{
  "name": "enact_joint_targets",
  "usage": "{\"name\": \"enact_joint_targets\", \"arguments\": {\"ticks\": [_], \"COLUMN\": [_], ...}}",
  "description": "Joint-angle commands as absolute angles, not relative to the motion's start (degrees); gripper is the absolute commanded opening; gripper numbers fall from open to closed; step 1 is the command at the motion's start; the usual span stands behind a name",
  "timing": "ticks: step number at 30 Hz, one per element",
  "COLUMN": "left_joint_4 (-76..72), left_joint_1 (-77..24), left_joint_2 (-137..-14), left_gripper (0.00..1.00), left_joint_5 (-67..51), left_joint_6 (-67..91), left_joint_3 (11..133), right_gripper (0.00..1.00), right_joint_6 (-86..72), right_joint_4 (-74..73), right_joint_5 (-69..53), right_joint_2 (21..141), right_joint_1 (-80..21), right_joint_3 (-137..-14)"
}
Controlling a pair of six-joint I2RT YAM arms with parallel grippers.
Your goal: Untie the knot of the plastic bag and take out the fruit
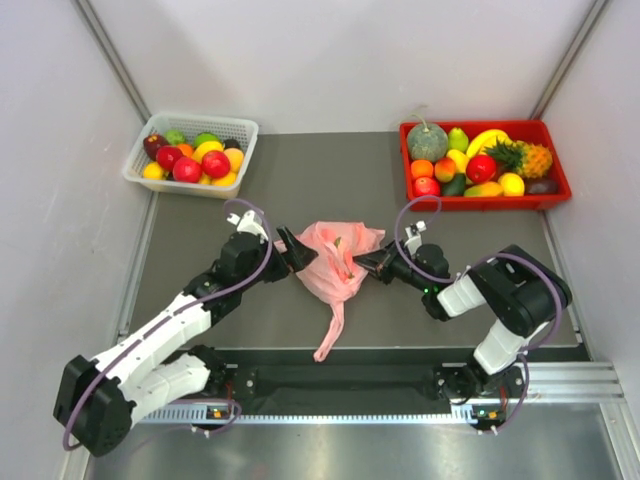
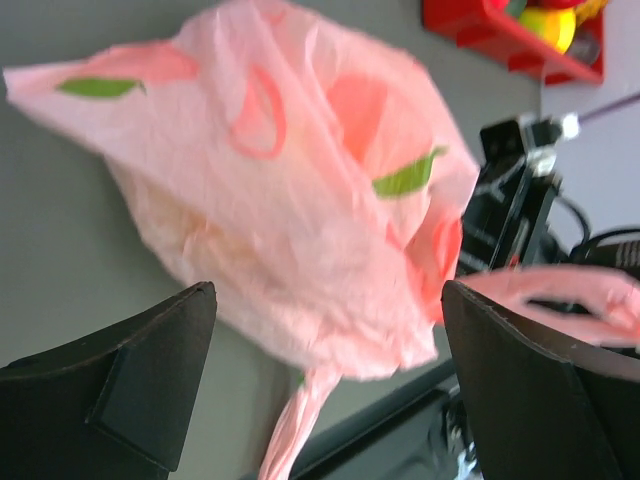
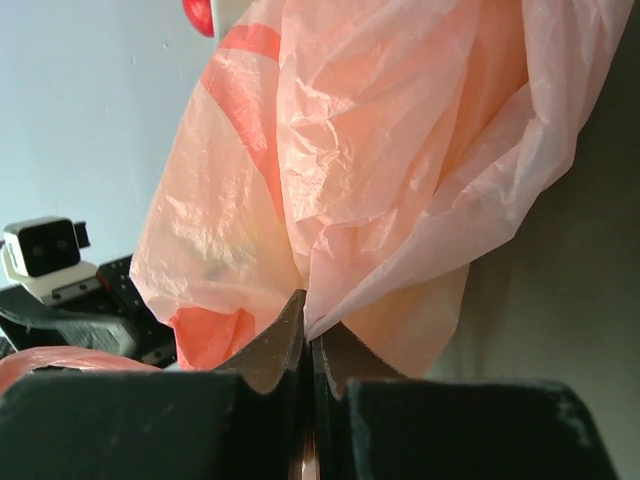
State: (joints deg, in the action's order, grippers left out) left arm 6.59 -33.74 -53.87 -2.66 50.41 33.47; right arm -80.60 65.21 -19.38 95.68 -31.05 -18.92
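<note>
The pink plastic bag (image 1: 335,255) lies mid-table between my two grippers. My right gripper (image 1: 362,266) is shut on a fold of the bag's right side; in the right wrist view the fingertips (image 3: 310,325) pinch the thin plastic (image 3: 380,150). At the bag's left side my left gripper (image 1: 298,258) is open, its fingers (image 2: 330,290) standing wide with the bag (image 2: 300,200) just beyond them. A loose handle, a narrow twisted pink strip, trails from the bag toward the table's front edge, and it shows again in the left wrist view (image 2: 295,430). The fruit in the bag is hidden by the plastic.
A white basket (image 1: 242,128) of mixed fruit stands at the back left. A red tray (image 1: 556,172) with more fruit, a pineapple and a melon stands at the back right. A black rail (image 1: 400,385) runs along the front edge by the arm bases.
</note>
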Motion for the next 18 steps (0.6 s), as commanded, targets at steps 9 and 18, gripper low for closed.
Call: {"name": "enact_joint_targets", "arguments": {"ticks": [9,18], "left_joint_4": [-5.9,-3.0], "left_joint_1": [-41.0,-41.7], "left_joint_2": [-65.5,-65.4], "left_gripper": [0.99,0.00], "left_joint_5": [-0.9,3.0], "left_joint_6": [56.2,54.9], "left_joint_3": [33.4,33.5], "right_gripper": [0.00,0.00], "right_joint_6": [-79.9,-79.6], "right_joint_4": [74.2,74.4], "right_joint_5": [-19.2,-17.3], "right_joint_2": [96.1,95.5], "right_joint_1": [-35.3,-36.3], "right_joint_3": [-20.6,-18.7]}}
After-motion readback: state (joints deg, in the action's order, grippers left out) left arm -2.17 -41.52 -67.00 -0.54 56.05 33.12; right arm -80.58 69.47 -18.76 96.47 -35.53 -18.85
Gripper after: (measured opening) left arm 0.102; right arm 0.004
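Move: The plastic bag's middle lies about 8 cm to the right of my open left hand, level with it fore and aft and some 6 cm below. From that hand, the knot with its tail is roughly 7 cm right, 6 cm back and 8 cm down; the fold pinched by my right fingers is about 10 cm right, 1 cm back and 4 cm lower. My right hand has the bag's middle some 3 cm left, 1 cm ahead and 2 cm below. I bring my open left hand about 5 cm right and 4 cm down onto the near-left side of the bag, nosing slightly forward first and then easing back, and shut the fingers on a fold of plastic. My right hand keeps its pinch and draws its fold 2 to 3 cm left and back, rising a little, towards the left hand. ##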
